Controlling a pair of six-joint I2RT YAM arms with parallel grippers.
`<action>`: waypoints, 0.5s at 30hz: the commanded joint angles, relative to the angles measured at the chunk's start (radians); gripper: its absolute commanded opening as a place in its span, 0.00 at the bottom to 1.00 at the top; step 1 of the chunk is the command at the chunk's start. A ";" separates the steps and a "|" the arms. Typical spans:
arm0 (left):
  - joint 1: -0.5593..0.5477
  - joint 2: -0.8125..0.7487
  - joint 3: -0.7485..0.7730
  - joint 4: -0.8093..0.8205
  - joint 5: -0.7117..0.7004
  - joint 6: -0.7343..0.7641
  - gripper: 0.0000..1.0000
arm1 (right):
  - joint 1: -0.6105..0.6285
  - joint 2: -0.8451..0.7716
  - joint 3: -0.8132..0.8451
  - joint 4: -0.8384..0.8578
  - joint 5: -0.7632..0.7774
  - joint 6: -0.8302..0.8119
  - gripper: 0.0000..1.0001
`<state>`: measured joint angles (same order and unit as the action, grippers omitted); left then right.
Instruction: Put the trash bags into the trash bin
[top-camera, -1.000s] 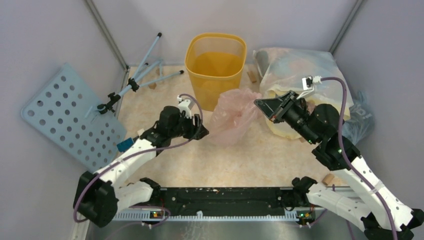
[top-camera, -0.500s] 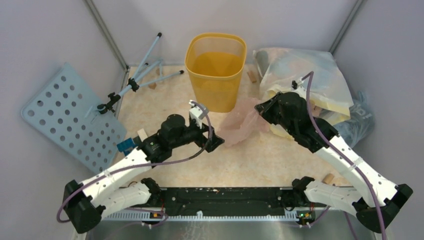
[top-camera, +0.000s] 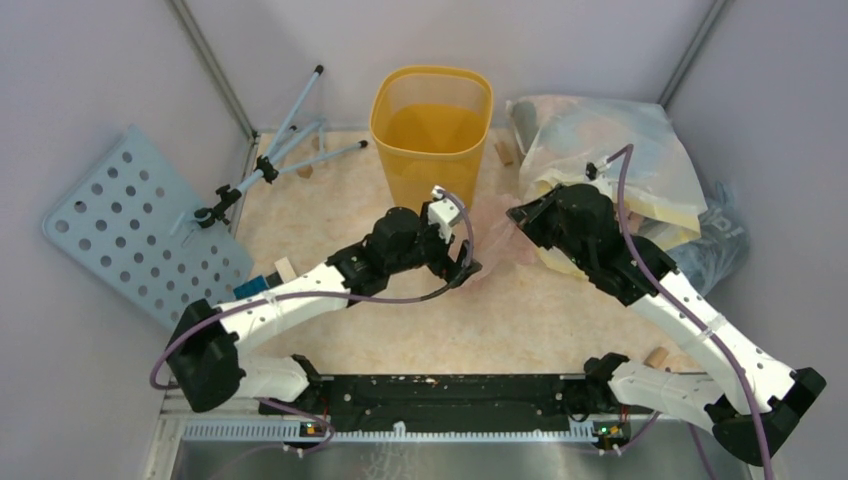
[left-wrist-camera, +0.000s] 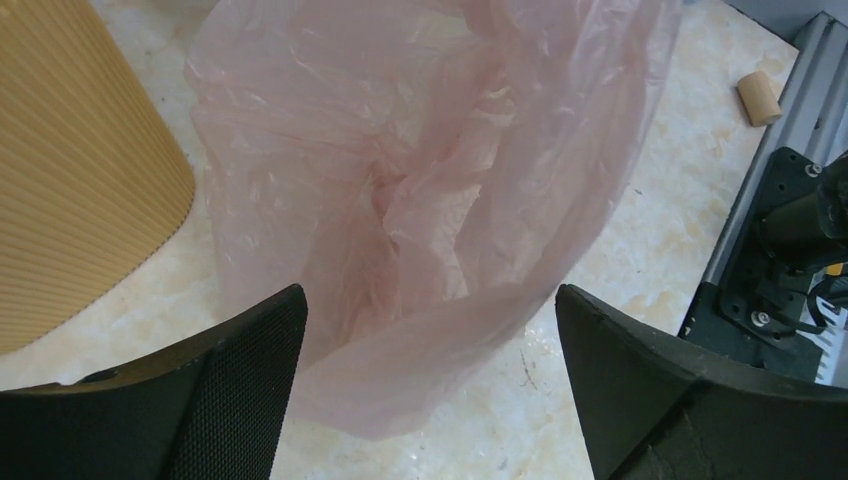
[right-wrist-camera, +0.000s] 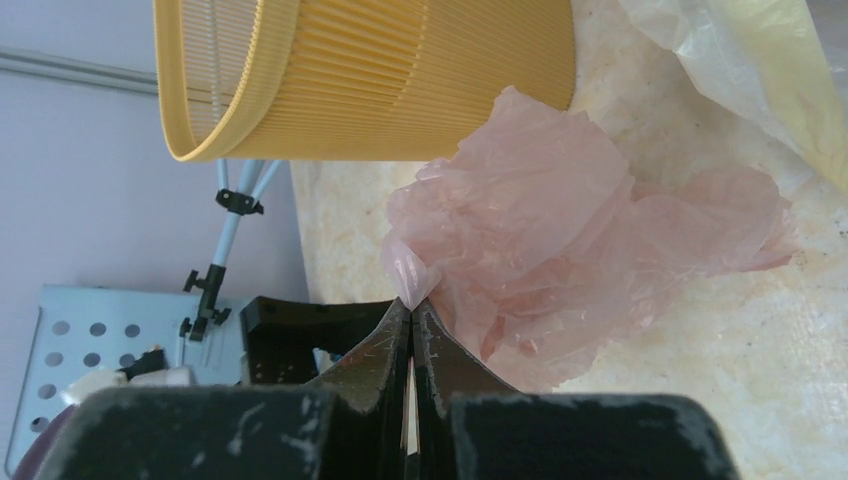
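The pale pink trash bag (top-camera: 497, 243) hangs crumpled over the table just in front of the yellow-orange trash bin (top-camera: 432, 140). My right gripper (top-camera: 516, 214) is shut on a pinch of the bag's film (right-wrist-camera: 560, 230), seen at its tips (right-wrist-camera: 412, 303) in the right wrist view, with the bin (right-wrist-camera: 380, 80) behind. My left gripper (top-camera: 462, 268) stands open at the bag's left side. In the left wrist view its jaws (left-wrist-camera: 430, 296) stand wide either side of the bag's lower fold (left-wrist-camera: 420, 180), and the bin's ribbed wall (left-wrist-camera: 70, 180) is on the left.
A large whitish-yellow sack (top-camera: 610, 140) and a grey-blue bag (top-camera: 715, 245) fill the back right corner. A perforated blue panel (top-camera: 135, 235) and a tripod (top-camera: 280, 160) lean at the left. Small cork pieces (top-camera: 656, 357) lie about. A black rail (top-camera: 440, 392) runs along the near edge.
My left arm has swung right up to the pink bag and its jaws have opened wide. The right gripper lowered with the bag a second ago, then held still.
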<state>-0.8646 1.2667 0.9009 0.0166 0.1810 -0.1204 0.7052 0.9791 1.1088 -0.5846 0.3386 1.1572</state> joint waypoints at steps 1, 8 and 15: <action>-0.001 0.065 0.054 0.112 0.017 0.022 0.97 | 0.008 -0.013 0.012 0.047 -0.012 0.011 0.00; 0.003 0.045 0.052 0.136 0.015 -0.033 0.00 | 0.008 -0.077 -0.019 0.088 0.012 -0.129 0.14; 0.034 -0.107 0.005 0.121 0.210 -0.114 0.00 | 0.008 -0.309 -0.163 0.173 -0.002 -0.586 0.67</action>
<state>-0.8440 1.2675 0.9134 0.0906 0.2672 -0.1787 0.7063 0.8219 1.0290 -0.5156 0.3592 0.8989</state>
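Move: The pink trash bag, its edge still pinched by the right fingers, hangs with its middle about 4 cm ahead of the left hand, 7 cm to its right and 4 cm lower. From the right hand that middle lies level in reach, 2 cm left and 12 cm below. The trash bin is some 22 cm ahead of the left hand, 7 cm left and 4 cm lower; the white bag lies 19 cm ahead of the right hand, 20 cm right and 18 cm lower. The pink trash bag is passed from hand to hand: the open left gripper eases about 2 cm right and slightly down and forward onto its edge, shuts on it and then lifts some 3 cm. The right fingers, shut on the bag until then, open past halfway and let go, the hand drawing right, up and back about 3 cm while its fingertips tilt upward by some 10 degrees. ##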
